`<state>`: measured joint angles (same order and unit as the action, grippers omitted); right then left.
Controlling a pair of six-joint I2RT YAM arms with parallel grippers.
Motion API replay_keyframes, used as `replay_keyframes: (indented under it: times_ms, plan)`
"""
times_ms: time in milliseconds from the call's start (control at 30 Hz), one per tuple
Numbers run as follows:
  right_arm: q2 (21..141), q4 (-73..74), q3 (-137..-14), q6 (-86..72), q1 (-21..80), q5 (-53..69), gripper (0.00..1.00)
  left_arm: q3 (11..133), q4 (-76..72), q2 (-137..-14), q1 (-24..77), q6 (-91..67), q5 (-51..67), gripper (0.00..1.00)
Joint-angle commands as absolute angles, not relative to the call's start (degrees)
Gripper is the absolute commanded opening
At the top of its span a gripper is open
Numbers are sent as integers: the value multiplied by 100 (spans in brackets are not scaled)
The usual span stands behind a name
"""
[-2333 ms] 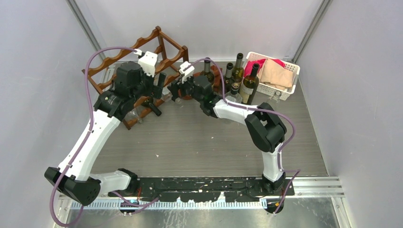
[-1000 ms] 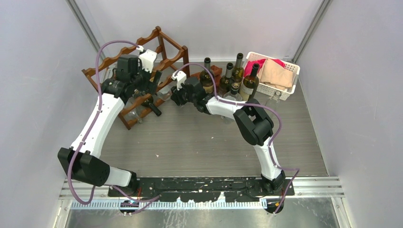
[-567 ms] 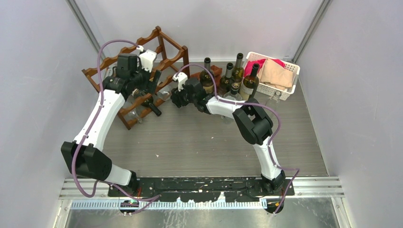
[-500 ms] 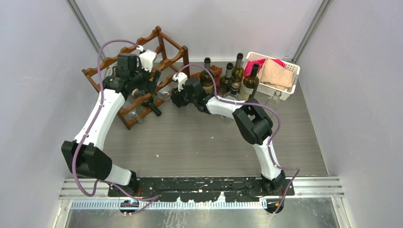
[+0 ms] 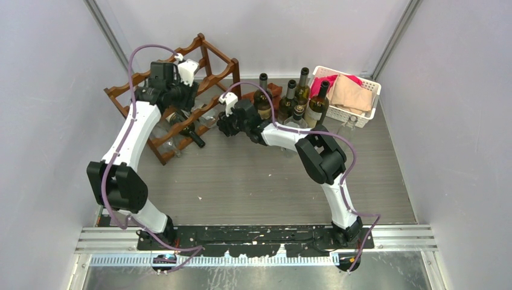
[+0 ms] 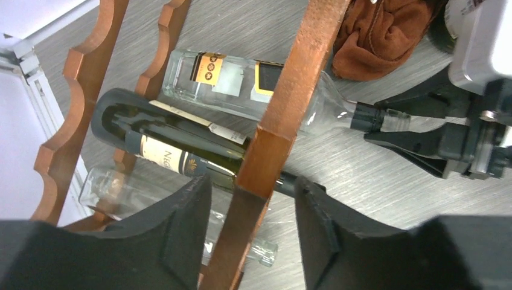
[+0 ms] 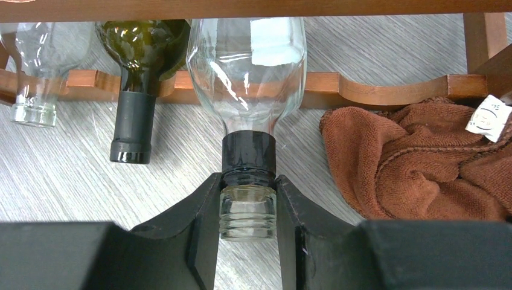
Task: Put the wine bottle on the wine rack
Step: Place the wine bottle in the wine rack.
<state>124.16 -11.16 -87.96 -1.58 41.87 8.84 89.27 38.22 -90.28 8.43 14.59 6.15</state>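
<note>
The wine rack [image 5: 208, 55] stands at the back left, dark reddish-brown with wavy rails. A clear wine bottle [image 7: 247, 66] lies on its side in the lower tier, neck pointing out toward the table. My right gripper [image 7: 248, 184] is shut on that bottle's threaded glass neck; from above it [image 5: 221, 124] sits just right of the rack. My left gripper [image 6: 252, 193] straddles an upper wooden rail [image 6: 290, 90], open, with a gap on each side. The clear wine bottle [image 6: 229, 84] shows below that rail.
A dark green bottle [image 6: 163, 151] and another clear bottle [image 6: 115, 187] lie in the rack beside it. A brown cloth [image 7: 422, 163] lies next to the rack's right end. Several upright bottles [image 5: 302, 90] and a white basket [image 5: 364, 113] of cloths stand at the back right.
My left arm has swung further back over the rack and its jaws have narrowed around the rail. The right gripper has come down and closed on the clear bottle's neck.
</note>
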Motion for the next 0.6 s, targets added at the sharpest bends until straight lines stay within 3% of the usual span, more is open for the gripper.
replay_keyframes:
  times_ms: [0, 100, 567]
  plan:
    - [12326, -1394, -8688, -374, 4187, 808, 1, 9411, 3938, -9231, 726, 1656, 876, 44]
    - [12302, -1613, -8458, -464, 4231, 666, 1, 9533, 4018, -9370, 704, 1692, 1006, 32]
    - [12489, -2518, -8031, -580, 4322, 248, 1, 9606, 4161, -9420, 633, 1748, 1468, 25]
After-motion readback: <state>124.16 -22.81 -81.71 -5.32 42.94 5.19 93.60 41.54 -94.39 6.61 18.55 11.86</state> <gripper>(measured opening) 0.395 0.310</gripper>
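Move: The left hand is almost on the wine rack's upper front rail, with the spot to be gripped barely 1 cm ahead of it and 1 cm below. The clear bottle's middle lies about 7 cm ahead and 3 cm right, some 17 cm down. The dark wine bottle is about 2 cm ahead, 4 cm left and 18 cm down. From the right hand, already on the clear bottle's neck, the lower rail cradle is roughly 4 cm ahead, 5 cm left and 3 cm below. Forward and down by about 1 cm, the left hand settles over the rack's upper front rail, its fingers closing from either side to pinch the wood; it then stays there, turning about 5 degrees clockwise. The right hand keeps its grip on the clear bottle's neck and hardly travels, rolling its left side up and turning slightly clockwise, about 5 degrees each. ##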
